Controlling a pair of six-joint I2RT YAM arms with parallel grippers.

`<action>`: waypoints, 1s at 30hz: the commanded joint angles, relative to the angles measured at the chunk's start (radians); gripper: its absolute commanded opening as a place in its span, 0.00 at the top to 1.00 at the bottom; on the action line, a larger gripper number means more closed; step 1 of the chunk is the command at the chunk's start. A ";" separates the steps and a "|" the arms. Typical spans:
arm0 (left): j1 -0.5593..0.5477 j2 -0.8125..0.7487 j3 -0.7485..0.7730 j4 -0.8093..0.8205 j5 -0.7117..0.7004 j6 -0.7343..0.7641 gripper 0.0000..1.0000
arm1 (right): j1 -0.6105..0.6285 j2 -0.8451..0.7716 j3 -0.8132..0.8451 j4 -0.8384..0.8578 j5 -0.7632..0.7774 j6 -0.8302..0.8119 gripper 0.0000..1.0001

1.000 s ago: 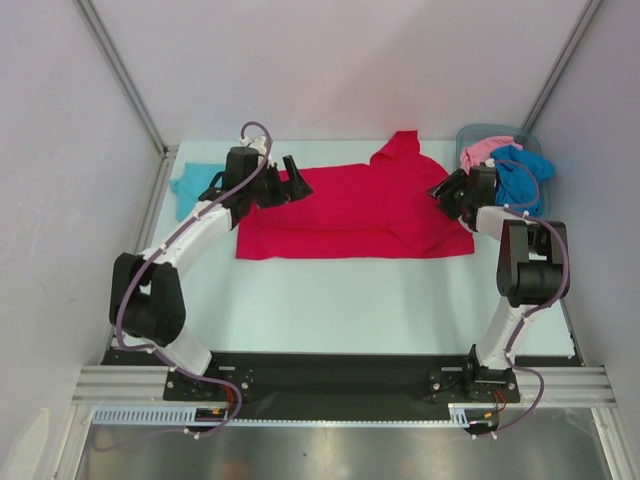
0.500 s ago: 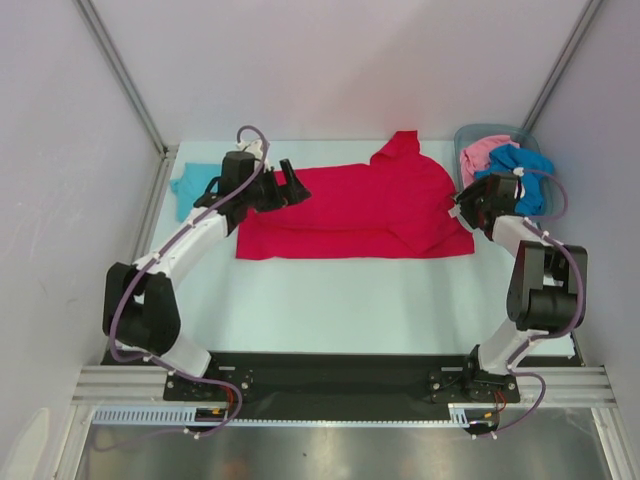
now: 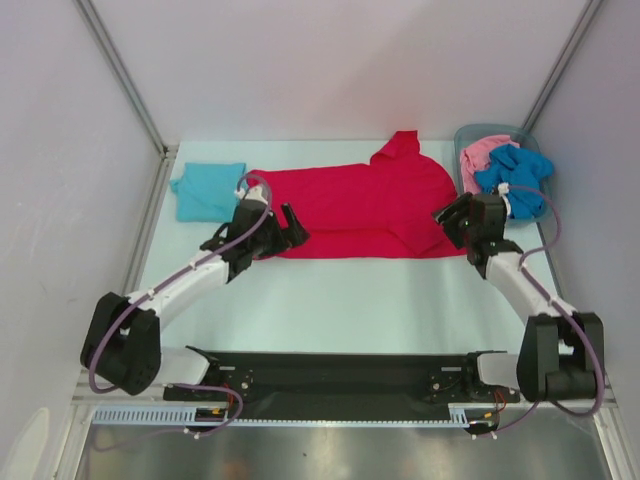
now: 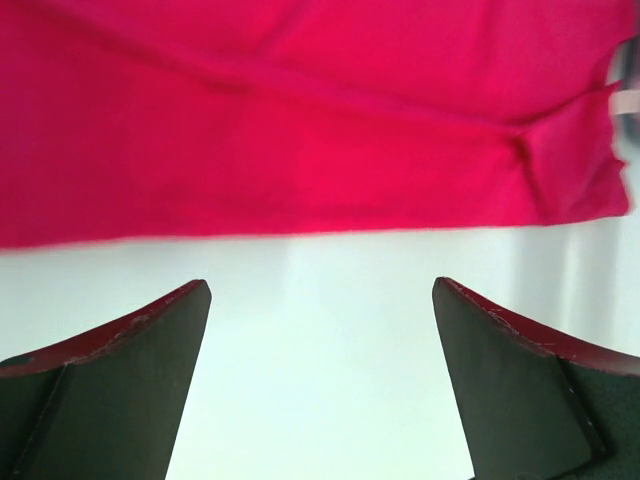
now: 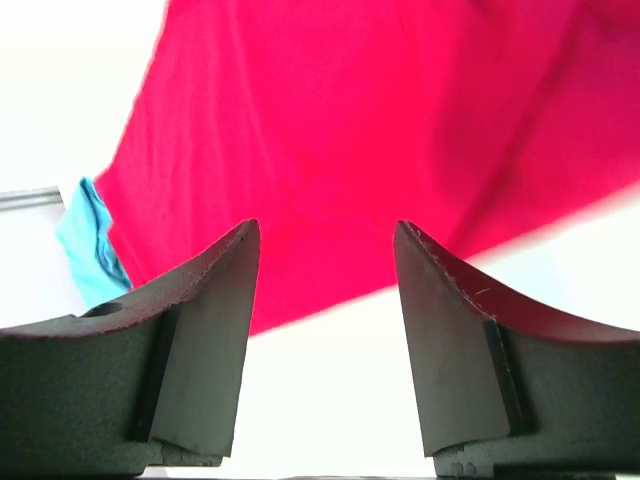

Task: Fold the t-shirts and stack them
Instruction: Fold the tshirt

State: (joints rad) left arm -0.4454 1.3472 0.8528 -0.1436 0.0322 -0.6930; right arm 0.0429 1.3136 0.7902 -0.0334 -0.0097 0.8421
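A bright red t-shirt [image 3: 370,205] lies spread flat across the back of the table, one sleeve sticking up at the far edge. It fills the upper part of the left wrist view [image 4: 300,120] and of the right wrist view [image 5: 380,130]. A folded light teal t-shirt [image 3: 208,190] lies at the back left, its corner also showing in the right wrist view [image 5: 88,245]. My left gripper [image 3: 285,228] hangs open at the red shirt's near left corner, nothing between its fingers. My right gripper [image 3: 452,214] is open at the shirt's near right corner, empty.
A grey bin [image 3: 470,135] at the back right holds a pink shirt [image 3: 480,152] and a deeper blue shirt [image 3: 515,175]. Bare table [image 3: 360,300] lies in front of the red shirt. Metal frame posts stand at both back corners.
Both arms have pulled back toward the near side. The left gripper moved from over the shirt's far left part to its near left corner. The right gripper rose and moved to the near right corner.
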 commanded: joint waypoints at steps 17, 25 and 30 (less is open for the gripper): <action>-0.024 -0.073 -0.336 0.306 -0.212 -0.197 0.00 | 0.052 -0.280 -0.338 -0.060 0.191 0.113 0.39; 0.017 0.030 -0.290 0.329 -0.201 -0.200 0.00 | 0.029 -0.238 -0.379 -0.014 0.203 0.150 0.38; 0.042 0.082 -0.304 0.423 -0.144 -0.237 0.00 | -0.050 -0.148 -0.402 0.119 0.102 0.169 0.38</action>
State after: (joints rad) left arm -0.4213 1.4136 0.5278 0.1822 -0.1452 -0.8909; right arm 0.0372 1.1172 0.4068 -0.0353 0.1413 0.9798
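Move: The red t-shirt lies spread below both my hands. Its near-left corner, hidden under my left gripper, is about 13 cm left of the left hand, 2 cm back and 12 cm down; the folded turquoise t-shirt lies 15 cm ahead and 22 cm left of that hand. The near-right corner is some 6 cm back, 4 cm right and 13 cm below my right hand; the laundry basket sits about 15 cm ahead and 17 cm right of it. I bring both empty hands down towards the red shirt's near corners. My right hand draws back and sinks, nearly 10 cm each, easing a little right, turning some 10 degrees clockwise and tipping down. My left sinks about 9 cm and goes 4 cm left, dipping back 5 cm before coming mostly forward again, turning 15 degrees counter-clockwise. The left fingers stay wide open, the right ones partly open. ##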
